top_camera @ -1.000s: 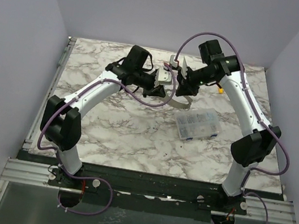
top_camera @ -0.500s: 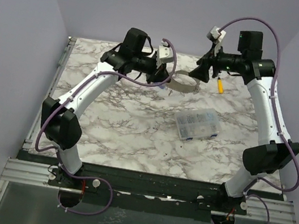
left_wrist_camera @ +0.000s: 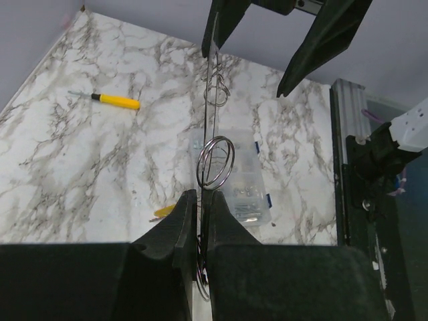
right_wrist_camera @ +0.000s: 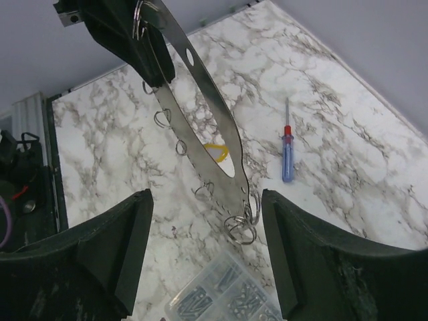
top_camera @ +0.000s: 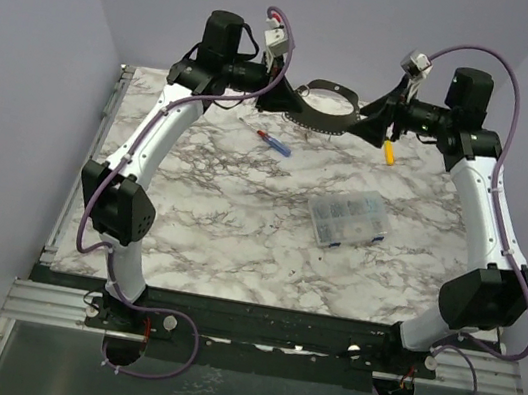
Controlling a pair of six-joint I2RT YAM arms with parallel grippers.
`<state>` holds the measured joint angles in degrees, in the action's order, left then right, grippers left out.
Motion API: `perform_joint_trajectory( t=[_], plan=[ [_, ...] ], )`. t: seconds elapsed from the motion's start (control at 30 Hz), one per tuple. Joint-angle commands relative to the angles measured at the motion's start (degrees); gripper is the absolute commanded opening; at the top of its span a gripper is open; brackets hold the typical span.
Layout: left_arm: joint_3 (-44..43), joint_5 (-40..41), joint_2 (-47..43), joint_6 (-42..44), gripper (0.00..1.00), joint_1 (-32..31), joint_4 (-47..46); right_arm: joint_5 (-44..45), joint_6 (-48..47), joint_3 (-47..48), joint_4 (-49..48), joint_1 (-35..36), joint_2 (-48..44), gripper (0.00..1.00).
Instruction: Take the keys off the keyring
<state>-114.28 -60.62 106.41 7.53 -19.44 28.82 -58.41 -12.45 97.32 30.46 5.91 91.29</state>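
Observation:
The keyring [top_camera: 318,127], a wide flat grey metal hoop with holes and small wire rings [right_wrist_camera: 242,224] hanging from it, is held in the air above the back of the table. My left gripper [left_wrist_camera: 200,197] is shut on one end of it [top_camera: 278,99]. My right gripper [right_wrist_camera: 206,200] is open, its fingers standing on either side of the hoop's other end [top_camera: 369,126] without pinching it. A tiny yellow piece [right_wrist_camera: 215,152], a key by its look, lies on the marble below the hoop [left_wrist_camera: 164,211].
A clear plastic compartment box [top_camera: 346,217] sits right of centre. A blue-and-red stick [top_camera: 274,143] lies at the back left, and a yellow-handled screwdriver [top_camera: 389,153] at the back right. Grey walls close in the back and both sides.
Both arms have risen toward the back wall, lifting the hoop higher. The right gripper, shut a second ago, has opened around the hoop's end. The left stays clamped.

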Motion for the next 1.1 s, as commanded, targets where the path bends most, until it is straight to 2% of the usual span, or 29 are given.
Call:
perform_joint_trajectory(
  t=[0.0,0.07,0.2,0.3,0.37,0.47,0.6,0.87,0.93,1.03,1.07],
  plan=[
    [-3.19,-7.57,-0.28,-8.84,0.00,0.00,-4.63,-9.46,4.20,3.00,-4.55,-0.77,1.07,0.74],
    [-3.39,-8.84,-0.45,-10.01,0.00,0.30,-5.27,-12.91,7.94,3.57,-6.97,-1.78,2.30,0.72],
    [-3.45,-9.16,-1.10,-11.30,0.00,0.64,-6.03,-18.55,20.51,-0.87,-20.96,-3.15,1.91,0.69],
    [-3.91,-9.41,-0.96,-14.09,0.00,0.72,-7.95,-22.14,27.45,-3.51,-27.56,-3.11,1.99,0.65],
    [-3.93,-9.70,-0.78,-16.37,0.00,0.66,-9.78,-23.92,35.67,-6.24,-38.17,-3.12,2.22,0.61],
    [-3.45,-9.90,-0.68,-20.15,0.00,0.70,-13.19,-24.83,46.96,-9.47,-48.12,-3.06,2.50,0.53],
    [-2.65,-10.20,-0.46,-24.64,0.00,0.70,-17.79,-25.97,58.36,-12.36,-60.57,-2.23,3.61,0.49],
    [-1.70,-8.99,0.17,-33.57,0.00,0.58,-25.51,-24.02,73.57,-16.47,-76.87,-0.47,5.06,0.39],
    [0.51,-8.84,-0.37,-37.77,0.00,0.59,-31.22,-22.42,75.22,-17.16,-77.91,-0.38,5.02,0.34],
    [8.48,-8.73,-2.22,-53.90,0.00,0.77,-53.20,-20.84,74.72,-17.77,-76.32,-0.38,4.41,0.31],
    [10.05,-8.73,-2.34,-56.58,0.00,0.85,-56.88,-20.45,74.80,-17.83,-75.92,-0.38,4.34,0.31]
  ],
)
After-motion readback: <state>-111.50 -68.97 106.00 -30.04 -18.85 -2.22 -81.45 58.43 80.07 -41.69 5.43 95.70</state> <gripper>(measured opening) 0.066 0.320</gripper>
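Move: At the right hand, the right end of the keyring's curved plate lies about 4 cm to the left and 5 cm lower, level fore and aft. It is some 10 cm to the right of the left hand, which already grips the plate's other end, and 4 cm lower. On the table, roughly 34 cm below the right hand, the parts box is 6 cm back and 4 left, the blue screwdriver 15 ahead and 18 left, the yellow screwdriver 18 ahead and 15 right. Raising the plate about 7 cm in its unchanged grip, the left hand also eases back 2 cm and tilts its fingertips upward. The right hand first rises some 3 cm, then draws back about 4 cm and left towards the left hand, turning roughly 35 degrees while its wide fingers close by more than half around the plate's right end. ##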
